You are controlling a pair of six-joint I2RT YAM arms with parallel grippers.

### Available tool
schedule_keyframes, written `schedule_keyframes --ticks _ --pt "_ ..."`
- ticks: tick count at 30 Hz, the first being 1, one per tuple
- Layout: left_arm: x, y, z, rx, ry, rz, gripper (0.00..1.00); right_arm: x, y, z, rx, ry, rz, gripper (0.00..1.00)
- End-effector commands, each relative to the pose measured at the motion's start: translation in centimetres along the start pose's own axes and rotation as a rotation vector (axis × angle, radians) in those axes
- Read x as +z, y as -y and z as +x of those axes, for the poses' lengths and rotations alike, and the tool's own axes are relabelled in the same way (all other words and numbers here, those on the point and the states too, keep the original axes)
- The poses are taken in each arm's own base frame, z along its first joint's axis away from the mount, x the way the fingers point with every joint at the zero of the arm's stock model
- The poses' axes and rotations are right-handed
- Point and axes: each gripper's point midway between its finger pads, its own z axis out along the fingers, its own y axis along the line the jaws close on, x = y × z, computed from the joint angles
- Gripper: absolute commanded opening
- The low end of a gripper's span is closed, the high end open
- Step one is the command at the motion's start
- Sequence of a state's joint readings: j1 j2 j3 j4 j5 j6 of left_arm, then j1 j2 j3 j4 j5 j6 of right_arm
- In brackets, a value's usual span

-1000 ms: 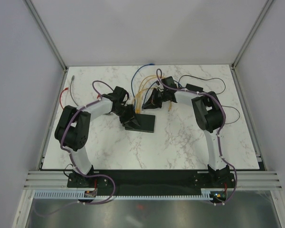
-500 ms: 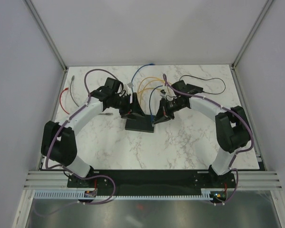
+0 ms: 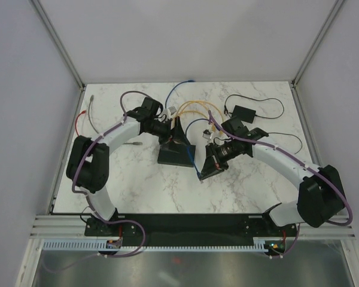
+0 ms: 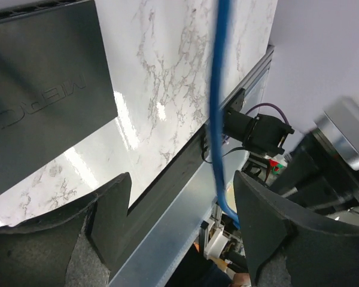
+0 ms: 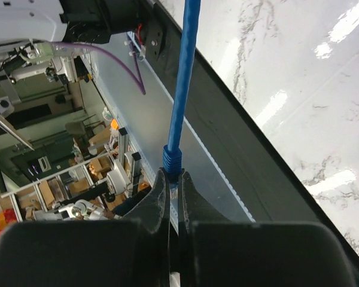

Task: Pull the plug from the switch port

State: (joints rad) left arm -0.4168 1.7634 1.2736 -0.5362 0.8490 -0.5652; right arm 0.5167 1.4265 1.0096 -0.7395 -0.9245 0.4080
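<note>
The switch (image 3: pixel 175 155) is a flat black box lying on the marble table; in the left wrist view the switch (image 4: pixel 42 89) fills the upper left. My left gripper (image 3: pixel 176 135) hangs over its far edge, and the left gripper (image 4: pixel 182 221) stands open with nothing gripped. My right gripper (image 3: pixel 204 172) is to the right of the switch and apart from it. In the right wrist view the right gripper (image 5: pixel 175 185) is shut on the blue plug (image 5: pixel 172 160), which is out of the switch. Its blue cable (image 5: pixel 185 72) rises away, and the blue cable (image 4: pixel 218 89) also crosses the left wrist view.
A small black adapter block (image 3: pixel 242 112) with a thin black cord lies at the back right. Yellow cables (image 3: pixel 194 106) loop behind the switch. A red cable (image 3: pixel 79 123) and a grey cable (image 3: pixel 90 110) lie at the far left. A metal rail (image 3: pixel 185 224) borders the near edge.
My right gripper has drawn away from the switch toward the near right with the blue plug in it. The left gripper has opened wider and stays over the switch's far edge.
</note>
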Motion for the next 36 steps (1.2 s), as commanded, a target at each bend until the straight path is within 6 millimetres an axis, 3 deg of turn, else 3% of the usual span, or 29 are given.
schedule_keyframes --ticks 1,6,9,10,11,13,14,16,17,20,21,24,28,30,36 --pt "0.9 1.9 -0.6 -0.017 -0.028 0.052 0.77 -0.2 -1.7 1.5 -0.069 -0.021 -0.060 0.00" --pt "1.8 3.1 -1.8 -0.007 -0.019 0.070 0.74 -0.2 -2.6 3.0 -0.095 -0.047 -0.085 0.00" --pt "1.8 4.1 -2.3 0.014 -0.010 0.089 0.46 -0.2 -2.7 3.4 -0.104 -0.051 -0.087 0.00" --pt "1.3 4.4 -2.7 0.032 0.023 0.072 0.24 -0.2 -2.7 3.2 -0.108 -0.045 -0.084 0.00" --pt "1.1 4.3 -2.8 0.038 0.043 0.055 0.14 -0.1 -2.4 3.1 -0.102 -0.041 -0.068 0.00" --pt "0.3 4.1 -3.5 0.072 0.120 0.000 0.02 -0.1 -2.2 2.7 -0.098 -0.031 -0.047 0.10" --pt "-0.8 4.9 -3.5 0.102 0.166 -0.013 0.02 0.1 -2.1 2.6 -0.096 -0.031 -0.039 0.15" --pt "-1.9 4.7 -4.3 0.137 0.257 -0.079 0.02 0.0 -1.9 1.6 -0.098 0.001 -0.001 0.36" --pt "-3.3 5.7 -4.2 0.170 0.307 -0.087 0.02 0.0 -1.8 1.2 -0.099 0.012 0.016 0.42" --pt "-5.7 5.3 -5.2 0.184 0.449 -0.187 0.02 -0.5 -1.7 -0.6 -0.098 0.078 0.076 0.53" --pt "-7.0 6.3 -5.1 0.193 0.497 -0.187 0.02 -0.8 -2.0 -1.3 -0.104 0.101 0.085 0.55" --pt "-9.5 6.6 -5.5 0.172 0.602 -0.241 0.02 -2.1 -1.8 -3.4 -0.084 0.192 0.139 0.57" --pt "-11.4 6.2 -5.5 0.133 0.670 -0.320 0.02 -4.8 -0.7 -6.1 -0.004 0.323 0.192 0.57" --pt "-12.0 5.8 -5.3 0.129 0.687 -0.353 0.02 -5.5 -0.3 -6.8 0.021 0.348 0.197 0.57" --pt "-18.0 3.4 -6.8 0.145 0.802 -0.538 0.02 -6.2 0.6 -7.0 0.047 0.367 0.215 0.57"
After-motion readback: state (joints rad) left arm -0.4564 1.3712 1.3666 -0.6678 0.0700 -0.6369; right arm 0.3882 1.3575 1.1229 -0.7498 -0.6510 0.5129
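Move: The blue cable slants past the left gripper's open fingers, about 2 cm to its right, 1 cm ahead and at its height. The right gripper already grips the blue plug; from there that stretch of cable is some 14 cm ahead, 3 cm left and 1 cm lower. The switch lies 11 cm below the left gripper, 1 cm back and 2 cm left. A grey plug lies 3 cm ahead, 19 cm left and 12 cm down from the left gripper. Ease the left gripper about 3 cm right and pinch the blue cable in its open fingers, while the right draws the plug 3 cm back. Open the right to let go of the plug and run it forward, slightly right. Carry the cable up and left about 10 cm each way, a little forward too, swinging the left fingers from rightward towards forward. ##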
